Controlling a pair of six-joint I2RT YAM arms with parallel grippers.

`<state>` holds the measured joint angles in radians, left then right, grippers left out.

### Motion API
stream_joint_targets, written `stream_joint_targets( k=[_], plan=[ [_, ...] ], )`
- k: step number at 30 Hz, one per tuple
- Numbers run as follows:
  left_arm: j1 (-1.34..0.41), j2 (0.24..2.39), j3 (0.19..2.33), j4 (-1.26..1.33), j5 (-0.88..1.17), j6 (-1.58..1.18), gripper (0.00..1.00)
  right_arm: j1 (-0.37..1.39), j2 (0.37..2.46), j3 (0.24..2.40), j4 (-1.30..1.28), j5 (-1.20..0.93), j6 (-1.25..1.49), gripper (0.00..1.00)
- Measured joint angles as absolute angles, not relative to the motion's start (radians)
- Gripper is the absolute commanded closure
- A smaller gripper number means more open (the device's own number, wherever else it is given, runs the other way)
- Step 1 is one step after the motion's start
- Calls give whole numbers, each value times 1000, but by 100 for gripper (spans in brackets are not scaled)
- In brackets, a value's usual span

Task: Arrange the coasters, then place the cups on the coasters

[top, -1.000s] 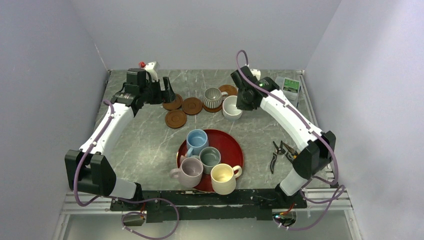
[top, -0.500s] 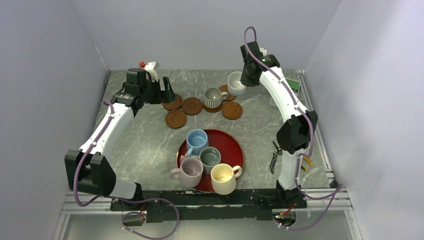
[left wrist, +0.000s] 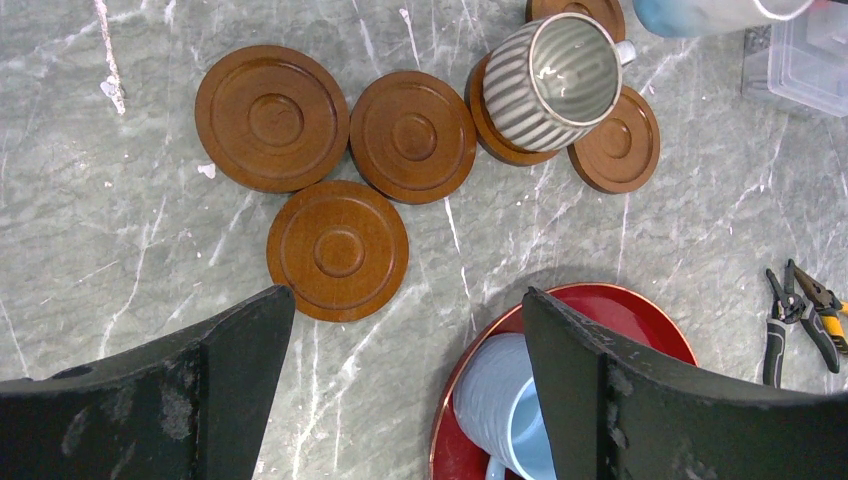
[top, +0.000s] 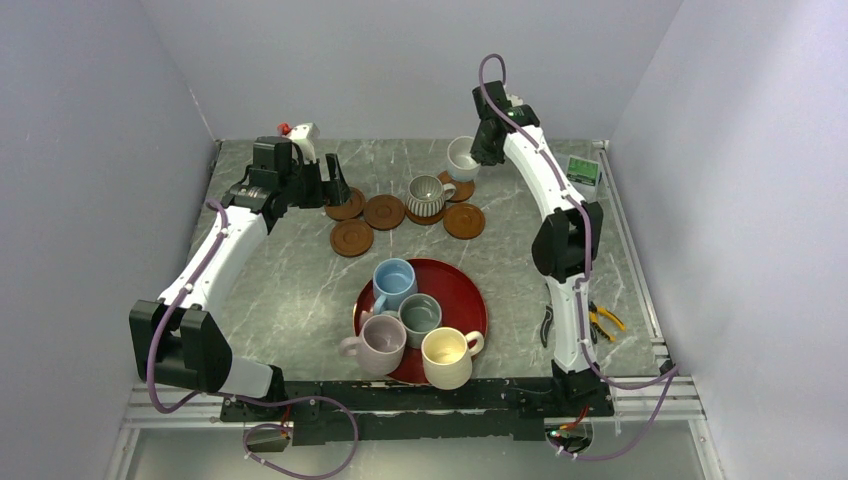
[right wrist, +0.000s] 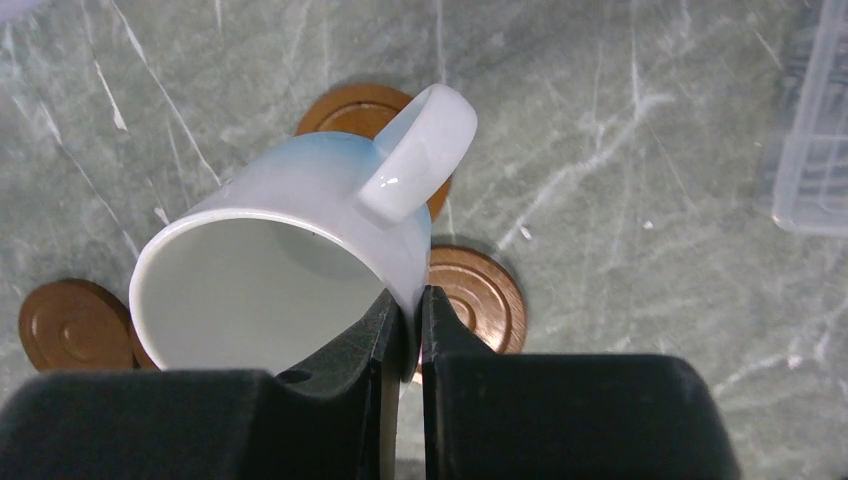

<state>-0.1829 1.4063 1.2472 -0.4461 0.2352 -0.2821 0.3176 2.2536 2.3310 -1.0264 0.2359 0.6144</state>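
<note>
My right gripper (top: 476, 150) (right wrist: 415, 300) is shut on the rim of the white cup (top: 462, 159) (right wrist: 285, 265), which hangs tilted above the back coaster (top: 452, 182) (right wrist: 372, 105). The ribbed grey-white cup (top: 428, 195) (left wrist: 553, 68) stands on a coaster (left wrist: 497, 140). Other coasters (top: 347, 206) (top: 384, 211) (top: 351, 237) (top: 464, 221) lie bare around it. High over the left coasters, my left gripper (top: 333, 184) (left wrist: 406, 295) is open and empty. The light blue (top: 394, 281), grey-green (top: 420, 314), lilac (top: 381, 343) and cream-yellow (top: 447, 356) cups stand on the red tray (top: 468, 298).
Pliers (top: 603, 320) (left wrist: 802, 310) lie by the right arm's base. A clear plastic box (left wrist: 805, 60) (right wrist: 812, 150) and a small green-faced device (top: 582, 172) sit at the back right. Walls close in on the table's left, back and right.
My right arm has carried the white cup from beside the ribbed cup to the back of the table, uncovering the coaster it was over. The left arm has not moved.
</note>
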Motion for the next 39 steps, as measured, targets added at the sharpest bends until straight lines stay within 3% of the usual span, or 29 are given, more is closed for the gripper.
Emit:
stream_joint_targets(
  k=[19, 39],
  plan=[
    [-183, 1406, 1248, -464, 235, -282, 10, 293, 2425, 2408, -934, 197, 640, 100],
    [-183, 1406, 1248, -476, 235, -282, 10, 294, 2438, 2410, -961, 182, 647, 100]
  ],
)
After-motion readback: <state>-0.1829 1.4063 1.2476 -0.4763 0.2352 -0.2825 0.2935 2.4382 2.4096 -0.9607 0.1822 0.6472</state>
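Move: The white cup hangs by its rim from the right gripper, and the rearmost coaster it goes to lies about 2 cm ahead, 4 cm left and some 18 cm below. The striped cup on its coaster stands roughly 4 cm back, 12 cm left and 13 cm down; the right front coaster is about 8 cm back, 3 cm left and 18 cm down. From the left gripper, the target coaster is some 14 cm ahead, 28 cm right and 22 cm below. Keep the right gripper pinched on the white cup's rim and lower the cup about 6 cm towards the rearmost coaster. Carry it forward some 4 cm as the descent begins, then go nearly straight down, slow almost to a stop and ease back very slightly; hold the wrist nearly steady. ##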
